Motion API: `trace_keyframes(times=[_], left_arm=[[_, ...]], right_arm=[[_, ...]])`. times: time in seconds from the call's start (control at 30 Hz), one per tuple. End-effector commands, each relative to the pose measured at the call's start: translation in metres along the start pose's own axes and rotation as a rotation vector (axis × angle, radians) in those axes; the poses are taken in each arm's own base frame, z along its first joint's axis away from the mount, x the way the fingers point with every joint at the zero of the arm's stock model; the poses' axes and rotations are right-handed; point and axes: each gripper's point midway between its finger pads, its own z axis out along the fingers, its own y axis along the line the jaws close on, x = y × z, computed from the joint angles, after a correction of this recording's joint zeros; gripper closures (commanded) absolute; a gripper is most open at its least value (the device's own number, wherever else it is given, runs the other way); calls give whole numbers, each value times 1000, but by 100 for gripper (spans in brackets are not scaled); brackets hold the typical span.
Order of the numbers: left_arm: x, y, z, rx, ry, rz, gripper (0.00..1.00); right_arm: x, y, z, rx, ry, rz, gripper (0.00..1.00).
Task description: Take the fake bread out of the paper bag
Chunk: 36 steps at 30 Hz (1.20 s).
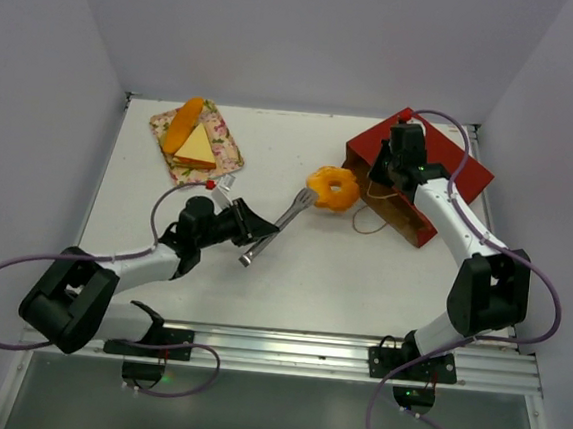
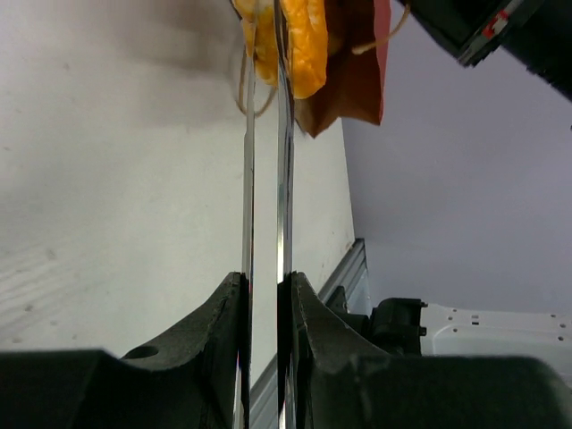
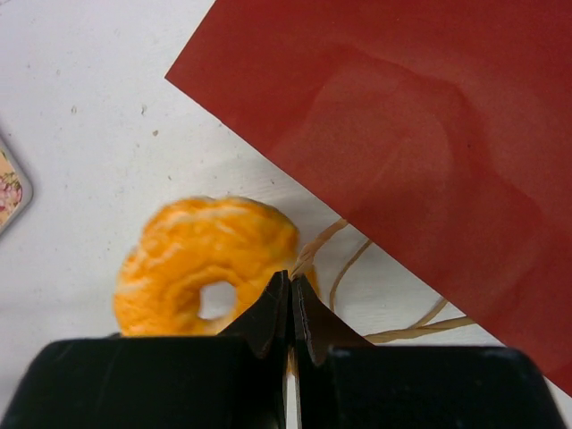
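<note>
A ring doughnut (image 1: 332,188) of the fake bread hangs pinched between the tips of metal tongs (image 1: 275,229), just left of the dark-red paper bag (image 1: 421,171). My left gripper (image 1: 250,226) is shut on the tongs' two arms (image 2: 284,179), with the doughnut (image 2: 304,45) at their far end. My right gripper (image 3: 291,284) is shut, with the bag's cord handle (image 3: 313,250) running into its tips, beside the doughnut (image 3: 206,259) and the bag (image 3: 402,134). What is inside the bag is hidden.
A floral tray (image 1: 223,157) at the back left carries an orange bun (image 1: 184,123) and a yellow sandwich wedge (image 1: 196,146). The table's metal rail (image 1: 285,347) runs along the near edge. White walls close in the sides.
</note>
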Motion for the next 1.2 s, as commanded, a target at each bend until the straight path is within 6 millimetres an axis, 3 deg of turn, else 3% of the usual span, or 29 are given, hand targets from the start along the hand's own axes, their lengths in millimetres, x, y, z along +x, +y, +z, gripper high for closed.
trace_keyframes(times=[0.0, 0.33, 0.6, 0.63, 0.77, 0.93, 1.17], left_arm=[[-25, -4, -17, 1, -53, 97, 84], [-100, 19, -69, -51, -189, 116, 87], [-145, 13, -87, -85, -253, 167, 89], [-154, 19, -93, -118, -277, 170, 89], [-191, 4, -104, -173, -362, 235, 89], [-228, 3, -119, -288, -468, 273, 88], [-271, 7, -124, -384, -536, 289, 88]], right_arm=[[-14, 9, -14, -60, -55, 4, 100], [-4, 11, -8, -82, -36, 12, 100], [0, 10, -4, -85, -24, 1, 100], [1, 10, -4, -84, -22, 1, 100], [2, 9, -1, -80, -20, 2, 100], [4, 13, -2, -101, -15, 12, 100], [8, 9, -8, -101, -22, 17, 100]])
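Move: The tray, where the left hand is taking the ring-shaped bread already held in its tongs, lies about 38 cm ahead of that hand, 26 cm to its left and 12 cm below. The bread hangs in the tongs some 15 cm ahead and 16 cm right, about level with it. On the tray, the sandwich is roughly 35 cm ahead and 26 cm left, 9 cm below. From the right hand the tray lies about 21 cm ahead, 55 cm left and 17 cm below. Leftward and nearly level at first, then forward and rising, the left hand carries the tongs with the ring-shaped bread away from the bag towards the tray: about 20 cm left, 15 forward and 10 up. Its wrist swings counter-clockwise and rolls left side up, the grip still holding. The right hand keeps pinching the bag's handle, easing down a couple of centimetres. ##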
